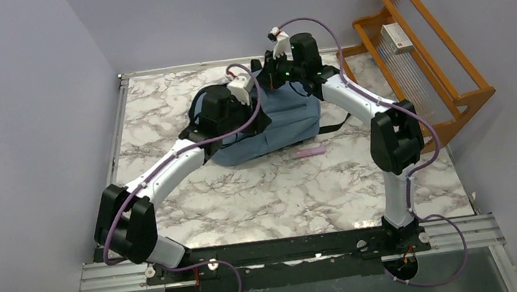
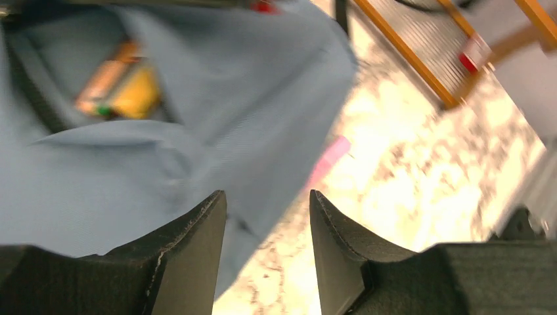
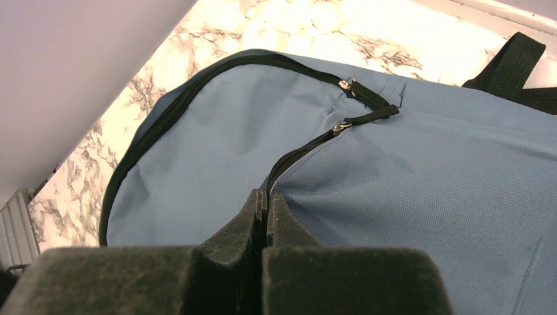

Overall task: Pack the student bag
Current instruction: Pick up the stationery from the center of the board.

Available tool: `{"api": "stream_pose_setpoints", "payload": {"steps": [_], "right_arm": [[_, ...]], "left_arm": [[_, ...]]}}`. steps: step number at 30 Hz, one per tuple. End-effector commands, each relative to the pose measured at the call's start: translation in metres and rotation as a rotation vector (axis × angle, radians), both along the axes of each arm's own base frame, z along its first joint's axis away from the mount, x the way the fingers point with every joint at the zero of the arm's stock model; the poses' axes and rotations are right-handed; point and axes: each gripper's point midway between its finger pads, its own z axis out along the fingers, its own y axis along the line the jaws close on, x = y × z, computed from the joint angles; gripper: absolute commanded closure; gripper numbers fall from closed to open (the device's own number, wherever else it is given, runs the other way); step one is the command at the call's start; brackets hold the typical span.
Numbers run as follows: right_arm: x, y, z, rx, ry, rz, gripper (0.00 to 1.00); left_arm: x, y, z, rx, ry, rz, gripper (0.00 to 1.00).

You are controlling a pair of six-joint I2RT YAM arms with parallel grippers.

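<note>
The slate-blue student bag (image 1: 289, 117) lies on the marble table at the back centre. My right gripper (image 3: 267, 193) is shut, pinching the student bag (image 3: 427, 197) at its dark zipper edge (image 3: 295, 154). In the left wrist view the student bag (image 2: 249, 85) gapes open at the top left, with an orange and yellow object (image 2: 121, 88) inside. My left gripper (image 2: 266, 197) hangs open over the bag's near edge with nothing between its fingers. A pink stick-like object (image 1: 309, 153) lies on the table just in front of the bag.
A wooden rack (image 1: 421, 47) stands off the table's right back corner and carries a small white and red box (image 1: 397, 37). Black straps (image 3: 512, 65) trail from the bag's far side. Purple walls close in on the left and the back.
</note>
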Motion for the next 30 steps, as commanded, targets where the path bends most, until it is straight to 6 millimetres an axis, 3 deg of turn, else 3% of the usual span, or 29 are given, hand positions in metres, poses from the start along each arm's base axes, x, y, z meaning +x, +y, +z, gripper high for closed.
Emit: {"api": "stream_pose_setpoints", "payload": {"steps": [1,8,16,21,30], "right_arm": [[0.000,0.009,0.027,0.031,-0.055,0.041,0.99],[-0.012,-0.001,0.018,-0.030,-0.057,0.051,0.99],[-0.026,-0.001,0.014,-0.047,-0.050,0.111,0.99],[-0.030,-0.004,0.011,-0.061,-0.047,0.113,0.99],[-0.037,-0.012,0.004,-0.091,-0.046,0.102,1.00]], "left_arm": [[-0.040,-0.055,0.003,-0.030,-0.129,-0.301,0.50],[-0.088,-0.097,-0.023,-0.001,-0.353,-0.599,0.46],[-0.111,-0.123,-0.054,0.048,-0.578,-0.903,0.46],[-0.102,-0.139,-0.075,0.068,-0.645,-0.996,0.46],[-0.080,-0.157,-0.111,0.082,-0.580,-1.023,0.46]]}}
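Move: The pink highlighter I want lies on the board beside the bag's near edge, about 17 cm to the right of my left hand, 7 cm back and some 20 cm below. The bag's middle is about 5 cm ahead, 3 cm right and 16 cm below that hand; the bag's black strap lies about 25 cm to its right, level fore and aft, on the board. From my right hand the highlighter is about 20 cm back, 10 cm right and 21 cm down. I swing my left hand off the bag towards the pink highlighter: back and right together while sinking, then right and down with a slight curl forward, ending about 15 cm farther right and 11 cm lower. The wrist turns clockwise some 55 degrees and rolls, so the half-open fingers point right. My right hand keeps its pinch on the bag's zipped edge, easing it about 3 cm back and a little down. ##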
